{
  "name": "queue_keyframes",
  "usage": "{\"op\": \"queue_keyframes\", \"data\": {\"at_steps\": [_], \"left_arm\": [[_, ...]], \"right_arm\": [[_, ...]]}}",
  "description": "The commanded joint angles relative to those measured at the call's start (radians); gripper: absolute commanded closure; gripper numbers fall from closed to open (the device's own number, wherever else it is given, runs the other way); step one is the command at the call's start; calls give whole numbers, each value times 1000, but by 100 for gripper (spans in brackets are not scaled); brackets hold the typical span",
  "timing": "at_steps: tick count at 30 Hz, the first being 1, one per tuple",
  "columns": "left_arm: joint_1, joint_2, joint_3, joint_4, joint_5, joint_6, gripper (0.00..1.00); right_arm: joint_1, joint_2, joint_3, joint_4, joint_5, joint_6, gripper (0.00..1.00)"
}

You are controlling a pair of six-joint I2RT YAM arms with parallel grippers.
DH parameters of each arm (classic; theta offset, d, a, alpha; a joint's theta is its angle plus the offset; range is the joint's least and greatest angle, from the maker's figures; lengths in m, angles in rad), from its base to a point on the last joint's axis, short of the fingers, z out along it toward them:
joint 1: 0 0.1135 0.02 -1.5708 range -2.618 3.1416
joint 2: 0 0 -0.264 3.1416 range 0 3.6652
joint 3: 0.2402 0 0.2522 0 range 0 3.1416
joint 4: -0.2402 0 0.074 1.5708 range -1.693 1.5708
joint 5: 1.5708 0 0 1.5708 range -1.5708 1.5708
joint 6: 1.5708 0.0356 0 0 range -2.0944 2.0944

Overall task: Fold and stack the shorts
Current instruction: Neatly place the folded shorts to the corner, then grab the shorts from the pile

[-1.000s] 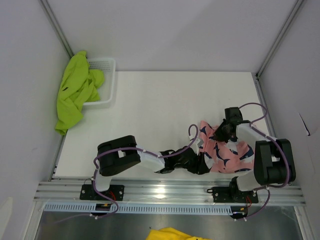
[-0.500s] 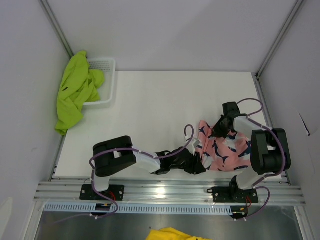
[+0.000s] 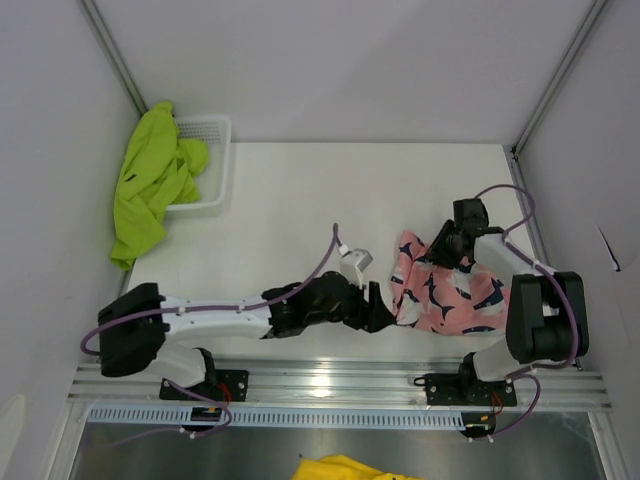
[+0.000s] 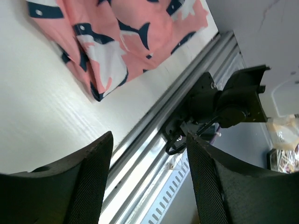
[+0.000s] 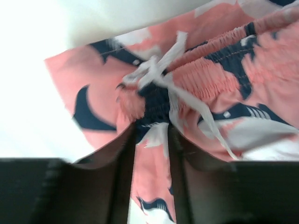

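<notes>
The pink shorts [image 3: 450, 295] with navy-and-white sharks lie flat near the table's front right; they also show in the left wrist view [image 4: 117, 37] and the right wrist view [image 5: 224, 79]. My right gripper [image 3: 443, 250] sits low on their gathered waistband by the white drawstring. Its jaws [image 5: 152, 128] stand slightly apart, open, with fabric in the narrow gap. My left gripper [image 3: 378, 308] hovers just left of the shorts' near-left corner, open [image 4: 149, 140] with nothing between its fingers. The lime green shorts [image 3: 150, 185] hang over the white mesh basket [image 3: 215, 135] at the back left.
The metal rail [image 3: 340, 380] runs along the table's near edge, close under my left gripper. Grey walls close in the left, back and right. A yellow cloth [image 3: 345, 467] lies below the rail, off the table.
My left gripper has let go and drawn back leftward off the pink shorts, rising well above the table. The right jaws have parted on the waistband. The shorts lie flatter.
</notes>
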Motion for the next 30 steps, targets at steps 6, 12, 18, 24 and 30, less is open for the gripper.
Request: {"op": "queue_keyframes", "data": {"at_steps": [6, 12, 18, 24, 30], "left_arm": [[276, -366, -86, -342, -66, 90, 22], [543, -566, -1, -607, -184, 165, 1], [892, -677, 14, -660, -233, 119, 1], [1293, -577, 32, -659, -118, 91, 1], [1488, -444, 5, -596, -130, 24, 1]], "right_arm": [[91, -244, 72, -61, 46, -62, 17], [180, -327, 19, 66, 63, -89, 8], [247, -354, -177, 411, -9, -84, 1], [303, -241, -205, 467, 37, -128, 1], [295, -132, -173, 421, 9, -106, 1]]}}
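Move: The left hand, high over the near side, has the lime cloth about 56 cm to its left, 36 cm ahead and 7 cm below; the white basket is some 43 cm left, 44 cm ahead, 9 cm below. The shorts' left edge, at its middle, lies about 9 cm left of the right hand, 3 cm back and 2 cm below; their far left corner is 7 cm left, 5 cm ahead, equally low. The left hand, already clear of the shorts, sweeps nearly 50 cm left and 19 cm forward towards the lime cloth and basket, rising and then sinking as it turns some 85 degrees counter-clockwise and spreads its fingers fully. The right hand lifts about 10 cm off the waistband and crosses 10 cm left, its barely parted fingers opening wide and tipping outward, then sinks most of the way back over the shorts' left edge. ##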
